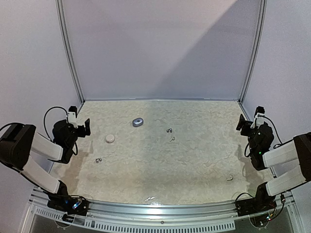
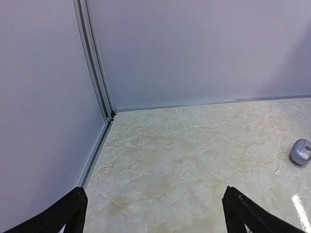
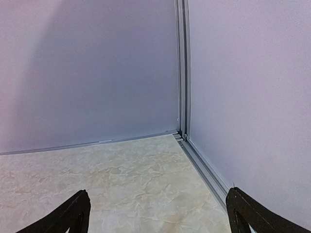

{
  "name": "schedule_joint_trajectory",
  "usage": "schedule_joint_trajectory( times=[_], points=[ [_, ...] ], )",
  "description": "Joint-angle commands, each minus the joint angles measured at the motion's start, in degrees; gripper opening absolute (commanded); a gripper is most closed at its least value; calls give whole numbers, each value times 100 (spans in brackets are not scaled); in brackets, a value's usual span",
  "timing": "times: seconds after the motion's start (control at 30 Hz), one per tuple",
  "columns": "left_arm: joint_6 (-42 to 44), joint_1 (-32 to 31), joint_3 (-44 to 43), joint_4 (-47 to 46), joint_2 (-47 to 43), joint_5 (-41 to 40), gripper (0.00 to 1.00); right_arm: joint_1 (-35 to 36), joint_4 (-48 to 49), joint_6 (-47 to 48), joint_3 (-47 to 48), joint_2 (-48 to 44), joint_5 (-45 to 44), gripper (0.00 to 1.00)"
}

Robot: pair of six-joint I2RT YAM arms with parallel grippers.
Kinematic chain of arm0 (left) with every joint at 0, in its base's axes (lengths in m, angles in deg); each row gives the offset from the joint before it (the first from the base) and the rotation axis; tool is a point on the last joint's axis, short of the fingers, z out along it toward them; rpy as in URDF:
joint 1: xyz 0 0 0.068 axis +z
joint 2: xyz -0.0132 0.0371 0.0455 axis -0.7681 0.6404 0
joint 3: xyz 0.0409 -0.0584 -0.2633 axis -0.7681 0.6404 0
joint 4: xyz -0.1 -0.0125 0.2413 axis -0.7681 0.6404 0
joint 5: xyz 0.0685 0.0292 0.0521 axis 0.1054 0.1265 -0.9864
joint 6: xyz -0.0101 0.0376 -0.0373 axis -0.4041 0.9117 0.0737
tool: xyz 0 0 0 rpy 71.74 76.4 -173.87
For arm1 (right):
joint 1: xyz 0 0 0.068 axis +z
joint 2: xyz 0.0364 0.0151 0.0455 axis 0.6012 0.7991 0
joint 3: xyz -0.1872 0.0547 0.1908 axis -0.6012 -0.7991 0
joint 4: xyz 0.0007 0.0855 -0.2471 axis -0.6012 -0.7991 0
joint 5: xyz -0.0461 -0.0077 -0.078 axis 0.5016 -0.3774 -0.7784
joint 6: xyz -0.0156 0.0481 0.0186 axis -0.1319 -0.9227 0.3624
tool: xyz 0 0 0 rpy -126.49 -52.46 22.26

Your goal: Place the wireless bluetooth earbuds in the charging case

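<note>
In the top view a grey charging case lies at the back of the marbled table, and a whitish round case lies to its left front. A dark earbud and a whitish one lie near the middle. Another dark earbud lies front left, and another whitish one front right. My left gripper is open and empty at the left edge. My right gripper is open and empty at the right edge. The grey case also shows in the left wrist view.
Pale walls with metal corner rails enclose the table on three sides. The left wrist view looks into the back left corner, the right wrist view into the back right corner. A metal rail runs along the near edge.
</note>
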Motion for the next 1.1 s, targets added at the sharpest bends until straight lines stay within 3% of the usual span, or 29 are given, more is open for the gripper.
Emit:
schedule_joint_trajectory(
  times=[0.0, 0.1, 0.23, 0.43, 0.5, 0.63, 0.73, 0.8, 0.93, 1.07],
  points=[
    [-30, -46, -74, 19, 80, -23, 99, -20, 10, 33, -35, -158, 142, 99],
    [-34, -45, -81, 27, 88, -24, 99, 70, -404, 133, -7, -545, -85, 99],
    [97, -46, -107, 191, -247, 200, 99, 69, -2405, -151, 595, -1770, -98, 99],
    [712, -53, -1487, 3223, -912, 2197, 99, 68, -4292, -741, 1669, -2503, 1130, 99],
    [1739, -102, -2440, 4618, -703, 3198, 99, 72, -4583, -1009, 1919, -2479, 1611, 99],
    [3248, -298, -4233, 7589, 261, 3426, 99, 188, -5185, -1572, 2471, -2207, 2110, 99],
    [4710, -476, -5520, 9881, 1065, 3624, 99, 567, -5751, -1629, 2940, -1847, 1880, 99],
    [5116, -641, -6249, 10988, 1612, 3410, 99, 868, -6224, -1549, 3368, -1491, 1697, 99],
    [5040, -885, -7275, 12267, 2643, 2825, 96, 1481, -7195, -1298, 4233, -697, 1553, 99],
    [4716, -992, -7440, 12481, 3188, 2438, 99, 2098, -7569, -988, 4785, -45, 1329, 99]
  ],
)
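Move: The round pale case lies about 15 cm to the left hand's right, 4 cm ahead and some 13 cm below. The blue-grey oval case is roughly 11 cm beyond that round case and 11 cm right of it; a pair of earbuds lies 12 cm nearer and 4 cm left of it. From the right hand, the dark earbuds are about 34 cm left, 13 cm ahead and 18 below, with a small light piece 6 cm nearer than them and 1 cm right. Up and over to the right in an arc, the left hand climbs nearly 10 cm while reaching forward, then dives about 15 cm with a slight pull back towards the round pale case, turning clockwise as the open fingers tip steeply down. The right hand lifts first, then swings left and a little forward towards the dark earbuds, sinking slightly and yawing counter-clockwise, fingers open. ##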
